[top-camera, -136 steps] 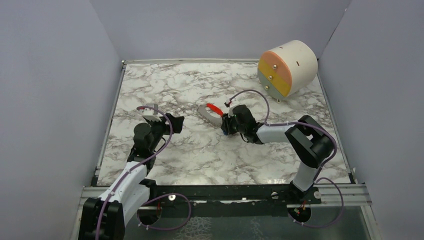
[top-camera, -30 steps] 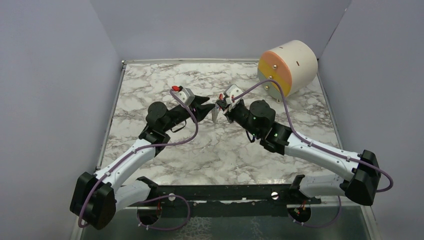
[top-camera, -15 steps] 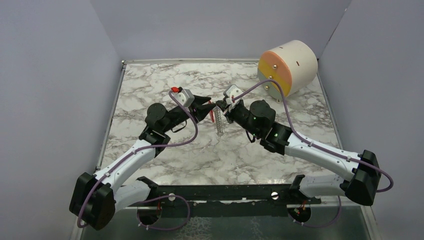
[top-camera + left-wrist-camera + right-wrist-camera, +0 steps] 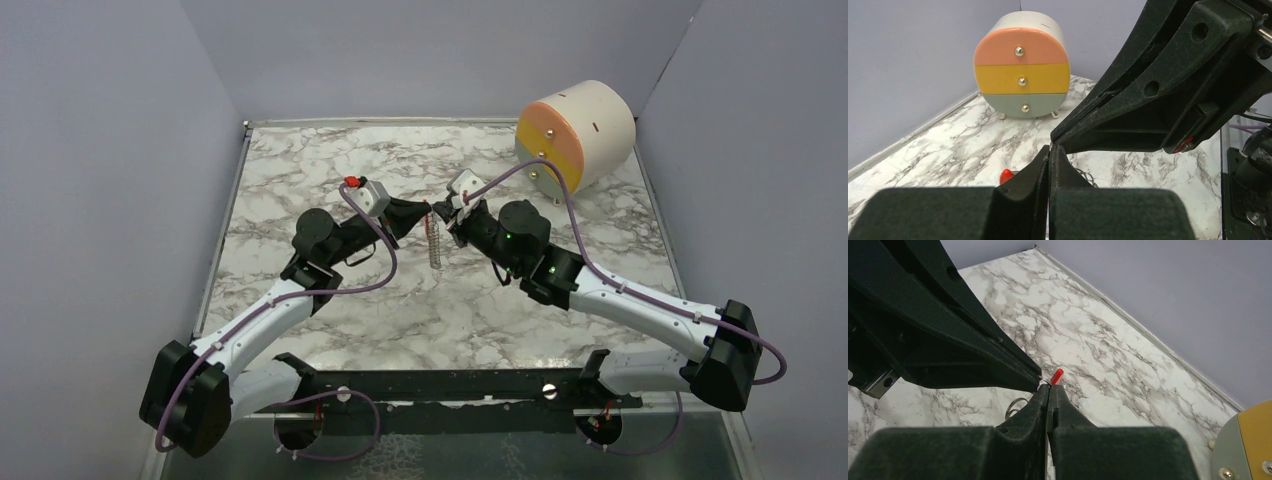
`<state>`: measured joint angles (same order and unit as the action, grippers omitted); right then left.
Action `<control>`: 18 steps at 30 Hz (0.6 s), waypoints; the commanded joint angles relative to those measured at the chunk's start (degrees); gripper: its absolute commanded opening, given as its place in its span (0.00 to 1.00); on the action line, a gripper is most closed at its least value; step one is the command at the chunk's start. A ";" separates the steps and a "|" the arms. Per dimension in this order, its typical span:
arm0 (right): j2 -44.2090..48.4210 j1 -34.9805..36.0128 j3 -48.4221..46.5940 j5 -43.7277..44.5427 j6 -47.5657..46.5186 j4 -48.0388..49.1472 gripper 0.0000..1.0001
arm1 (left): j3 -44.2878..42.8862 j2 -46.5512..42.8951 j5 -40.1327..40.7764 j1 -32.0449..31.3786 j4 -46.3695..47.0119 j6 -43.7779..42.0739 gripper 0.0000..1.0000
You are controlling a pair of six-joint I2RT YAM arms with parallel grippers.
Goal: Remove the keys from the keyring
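Both grippers meet tip to tip above the middle of the marble table. My right gripper [image 4: 441, 213] [image 4: 1048, 388] is shut on the keyring, whose red part [image 4: 1057, 375] [image 4: 1006, 175] sticks out past its fingertips. The grey coiled band of the keyring [image 4: 435, 248] [image 4: 1015, 406] hangs down below the tips. My left gripper [image 4: 427, 210] [image 4: 1049, 147] is shut, its tip pinching a thin silvery sliver, apparently the keys [image 4: 1044, 380], right beside the red part. The rest of that piece is hidden by the fingers.
A big cream cylinder with orange, yellow and grey-green drawers [image 4: 575, 135] [image 4: 1022, 72] stands at the back right corner. Grey walls enclose the marble table [image 4: 330, 170] on the left, back and right.
My left gripper has gone from partly open to shut at the right gripper's tip. The grey coil has been lifted and now hangs straight down. The right arm has moved up.
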<state>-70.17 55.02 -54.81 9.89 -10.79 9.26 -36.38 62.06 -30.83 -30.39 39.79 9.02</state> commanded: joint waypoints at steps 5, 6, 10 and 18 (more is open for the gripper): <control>1.20 0.43 -0.89 1.93 0.42 1.33 0.01 | 2.59 -3.85 3.29 -0.20 1.30 -0.58 0.00; 1.18 0.42 -0.91 2.45 0.60 1.13 0.05 | 2.77 -4.51 3.78 -0.19 1.26 -0.69 0.00; 1.79 0.41 -0.71 3.29 1.03 0.70 0.28 | 3.20 -6.62 4.40 -0.20 1.32 -1.31 0.00; 6.00 0.43 2.95 5.31 1.04 3.05 0.55 | 3.28 -9.36 1.99 -0.20 1.32 -0.67 0.00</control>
<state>-67.00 55.40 -54.17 12.45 -10.07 9.58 -33.08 55.00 -27.64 -30.46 39.33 8.19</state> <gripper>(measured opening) 0.544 0.012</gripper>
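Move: The keyring's metal ring is between the two sets of shut fingertips, about 1 cm to the right of the left gripper's hand point and 1 cm to the left of the right one's, level with both. Below the left gripper the grey coil hangs, its middle roughly 8 cm down and 1 cm to the right. The red strap's middle hangs about 1 cm ahead of that gripper, 1 cm to its left and 4 cm down. Keep the left fingers shut on the ring and draw them left and back about 2 cm, away from the right gripper, rising at the end. Once the left is under way, spread the right fingers to about half open to let go of the keyring, then lift the right hand about 2 cm and ease it off to the right. ##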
